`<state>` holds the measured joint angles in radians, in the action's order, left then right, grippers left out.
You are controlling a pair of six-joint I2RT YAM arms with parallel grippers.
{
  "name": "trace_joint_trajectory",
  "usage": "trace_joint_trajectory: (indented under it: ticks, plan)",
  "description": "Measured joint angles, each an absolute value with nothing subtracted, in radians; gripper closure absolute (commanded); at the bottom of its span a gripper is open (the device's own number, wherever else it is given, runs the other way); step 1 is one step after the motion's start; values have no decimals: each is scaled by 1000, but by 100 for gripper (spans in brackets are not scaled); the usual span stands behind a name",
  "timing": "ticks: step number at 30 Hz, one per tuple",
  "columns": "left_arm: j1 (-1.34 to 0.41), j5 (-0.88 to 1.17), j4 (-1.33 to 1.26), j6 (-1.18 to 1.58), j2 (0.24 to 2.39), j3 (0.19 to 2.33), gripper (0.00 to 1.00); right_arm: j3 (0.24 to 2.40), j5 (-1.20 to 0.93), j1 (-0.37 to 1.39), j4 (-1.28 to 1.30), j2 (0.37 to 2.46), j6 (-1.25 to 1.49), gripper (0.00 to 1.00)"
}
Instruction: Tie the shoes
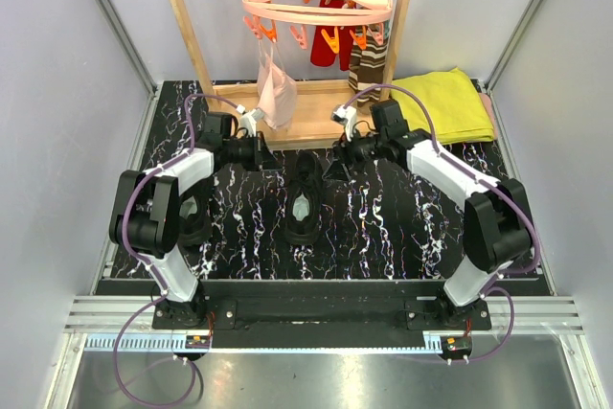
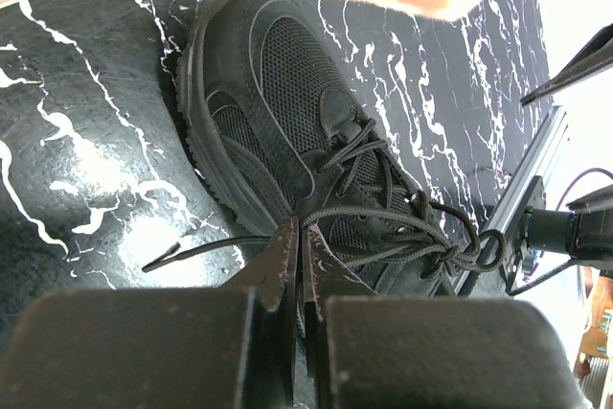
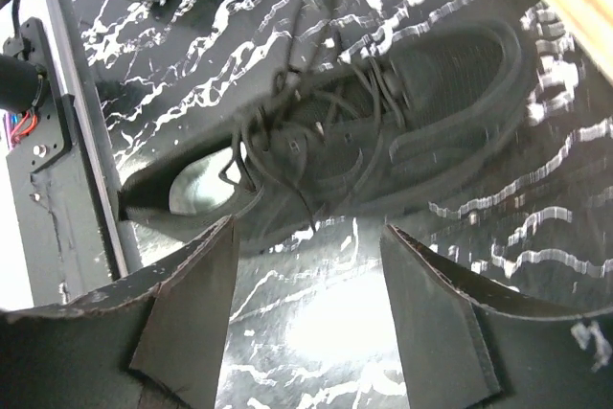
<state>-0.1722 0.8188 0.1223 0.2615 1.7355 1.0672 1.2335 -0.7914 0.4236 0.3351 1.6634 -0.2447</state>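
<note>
One black shoe (image 1: 305, 200) lies in the middle of the marbled table with its toe pointing away from the arms; the other shoe (image 1: 196, 222) is half hidden under the left arm. My left gripper (image 1: 271, 157) sits by the middle shoe's toe. In the left wrist view it (image 2: 300, 229) is shut on a thin black lace (image 2: 206, 248) that runs from the shoe (image 2: 287, 112), and a knot (image 2: 462, 252) shows among the lacing. My right gripper (image 1: 337, 171) hovers on the shoe's other side. It (image 3: 306, 232) stands open and empty above the shoe (image 3: 402, 131).
A wooden rack base (image 1: 306, 120) borders the far side, with a pink peg hanger (image 1: 316, 2) above holding a pale cloth (image 1: 276, 93) and striped socks (image 1: 366, 64). A yellow towel (image 1: 442, 102) lies at the back right. Grey walls enclose both sides.
</note>
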Motion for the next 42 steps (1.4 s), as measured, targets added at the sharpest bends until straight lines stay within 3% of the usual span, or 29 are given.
trace_joint_trajectory:
  ticks: [20,35,42]
  plan:
    - [-175,818,118,262,1736,1067,100,1295,-787,628,419,1703,-697,45]
    - [-175,818,119,261,1736,1072,100,1227,-673,632,434,1687,-878,100]
    - [-175,818,121,258,1736,1085,100,1213,-648,632,435,1659,-883,100]
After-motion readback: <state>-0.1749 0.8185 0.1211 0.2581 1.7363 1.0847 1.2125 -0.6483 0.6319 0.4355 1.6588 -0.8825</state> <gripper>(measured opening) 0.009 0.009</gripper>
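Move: The loop on the far side of the bow, standing over the black shoe's laces, is about 4 cm back, 4 cm left and 3 cm below the open right fingers. The shoe's middle lies roughly 5 cm back, 7 cm left and 10 cm below them, and the left fingertips about 2 cm ahead, 11 cm left and 3 cm lower. From the left hand, the loop lies some 8 cm right and 6 cm back, about level. Swing the right gripper left about 6 cm and back 4 cm in over the shoe, rolling it some 40 degrees about its fingers, counter-clockwise. Then sink about 3 cm while easing 2 cm back to the right, and shut the open fingers to pinch the lace loop beside the knot. Hold the left gripper where it is, its shut fingers keeping their lace. ##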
